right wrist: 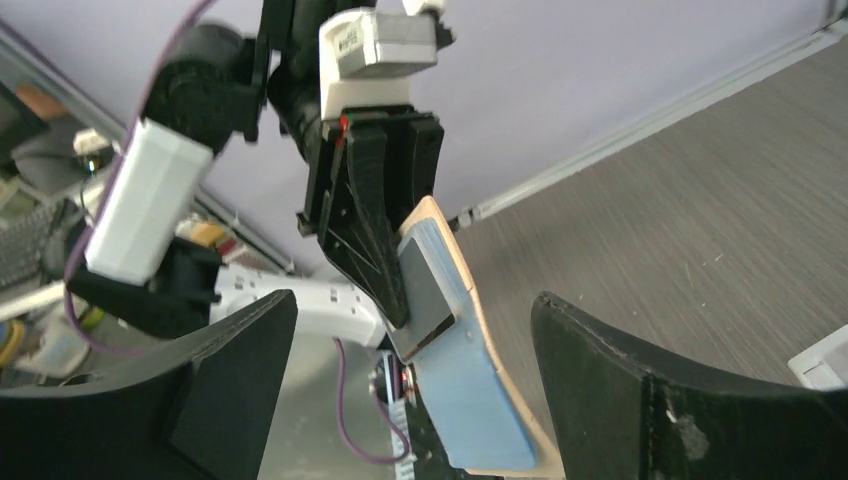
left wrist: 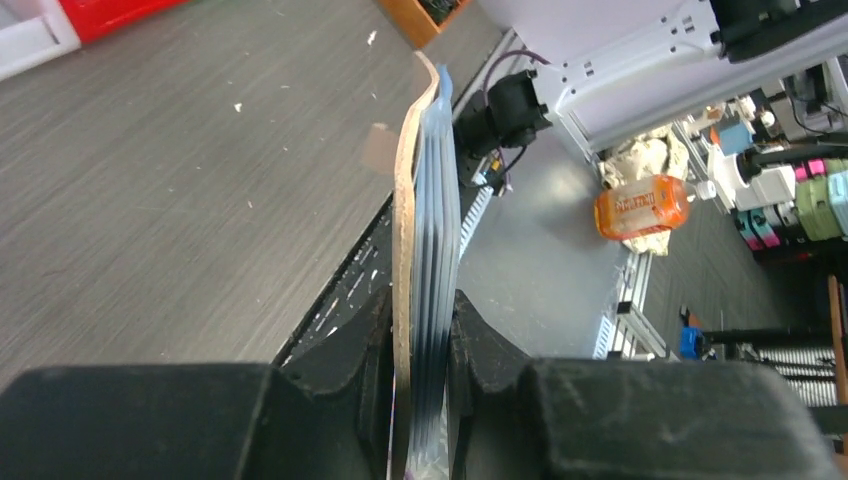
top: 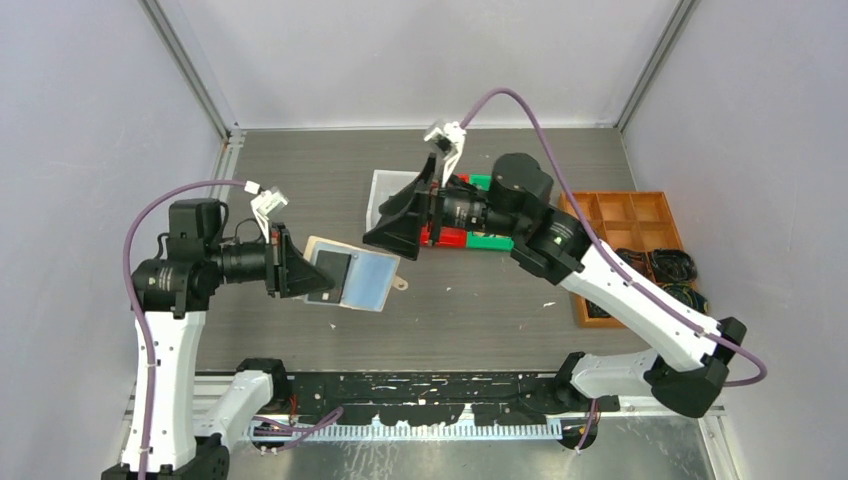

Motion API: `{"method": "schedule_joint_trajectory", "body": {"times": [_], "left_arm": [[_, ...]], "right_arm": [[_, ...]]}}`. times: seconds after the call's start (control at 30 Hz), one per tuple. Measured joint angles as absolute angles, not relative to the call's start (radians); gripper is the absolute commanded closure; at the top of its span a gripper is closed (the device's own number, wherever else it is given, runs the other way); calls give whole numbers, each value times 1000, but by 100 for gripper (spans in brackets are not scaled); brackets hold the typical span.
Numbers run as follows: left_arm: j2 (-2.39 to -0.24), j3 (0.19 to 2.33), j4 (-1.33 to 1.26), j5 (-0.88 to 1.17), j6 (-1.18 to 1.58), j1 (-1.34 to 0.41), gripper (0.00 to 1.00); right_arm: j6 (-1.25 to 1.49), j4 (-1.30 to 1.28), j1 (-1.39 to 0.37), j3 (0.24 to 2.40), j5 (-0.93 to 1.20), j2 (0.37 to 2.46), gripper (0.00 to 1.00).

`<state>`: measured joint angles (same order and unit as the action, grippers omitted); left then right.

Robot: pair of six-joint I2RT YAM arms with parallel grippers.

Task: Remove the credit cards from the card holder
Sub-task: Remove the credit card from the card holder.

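The card holder (top: 365, 282) is a beige-tan wallet with bluish clear sleeves, held off the table by my left gripper (top: 290, 265), which is shut on its left end. A dark card (top: 331, 272) shows in the sleeves beside the left fingers. The left wrist view has the card holder (left wrist: 420, 190) edge-on, clamped between the fingers of the left gripper (left wrist: 422, 312). My right gripper (top: 392, 245) hangs open just up and right of the holder, not touching it. From the right wrist, the open right gripper (right wrist: 412, 300) faces the card holder (right wrist: 480, 400) and its dark card (right wrist: 425, 290).
A white bin (top: 385, 192), a red bin (top: 446, 238) and a green bin (top: 492, 241) sit behind the right gripper. An orange compartment tray (top: 622, 213) with dark cables (top: 668, 268) stands at the right. Grey walls close in both sides.
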<state>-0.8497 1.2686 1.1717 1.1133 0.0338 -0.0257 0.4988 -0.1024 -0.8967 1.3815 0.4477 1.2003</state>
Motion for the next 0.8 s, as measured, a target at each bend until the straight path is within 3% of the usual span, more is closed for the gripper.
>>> {"method": "schedule_joint_trajectory", "body": {"times": [0.27, 0.37, 0.57, 0.7, 0.8], "left_arm": [[-914, 1308, 1377, 1186, -166, -33, 100], [-910, 1308, 1407, 1199, -192, -43, 100], [-895, 1308, 1412, 1217, -194, -49, 100], [-894, 1308, 1412, 1222, -191, -51, 98], [-894, 1308, 1411, 1229, -186, -51, 76]], "right_arm": [[377, -202, -897, 1422, 646, 1327, 8], [364, -203, -904, 1422, 699, 1367, 16], [379, -165, -943, 1435, 788, 1444, 46], [428, -98, -963, 1435, 833, 1484, 73], [465, -51, -968, 1428, 842, 1490, 90]]}}
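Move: The left hand already holds the open card holder at its left end, with the holder's middle about 5 cm to that hand's right, 2 cm ahead and 1 cm lower. From the empty, wide-open right hand, the holder's middle is some 5 cm left, 3 cm back and 11 cm below. The dark card in it is about 8 cm left, 4 back and 10 below; its strap tab is some 3 cm right, 5 back and 13 below. The right hand swoops down about 8 cm and to its left 7 cm, also drawing back 4 to 5 cm and swinging some 25 degrees counter-clockwise, so its wide-open fingers straddle the holder's far edge beside the dark card, then close to pinch leather and clear sleeves together. Meanwhile the left hand keeps its grip and carries the holder back about 3.5 cm towards the base, turning it slightly clockwise before nearly stopping. ##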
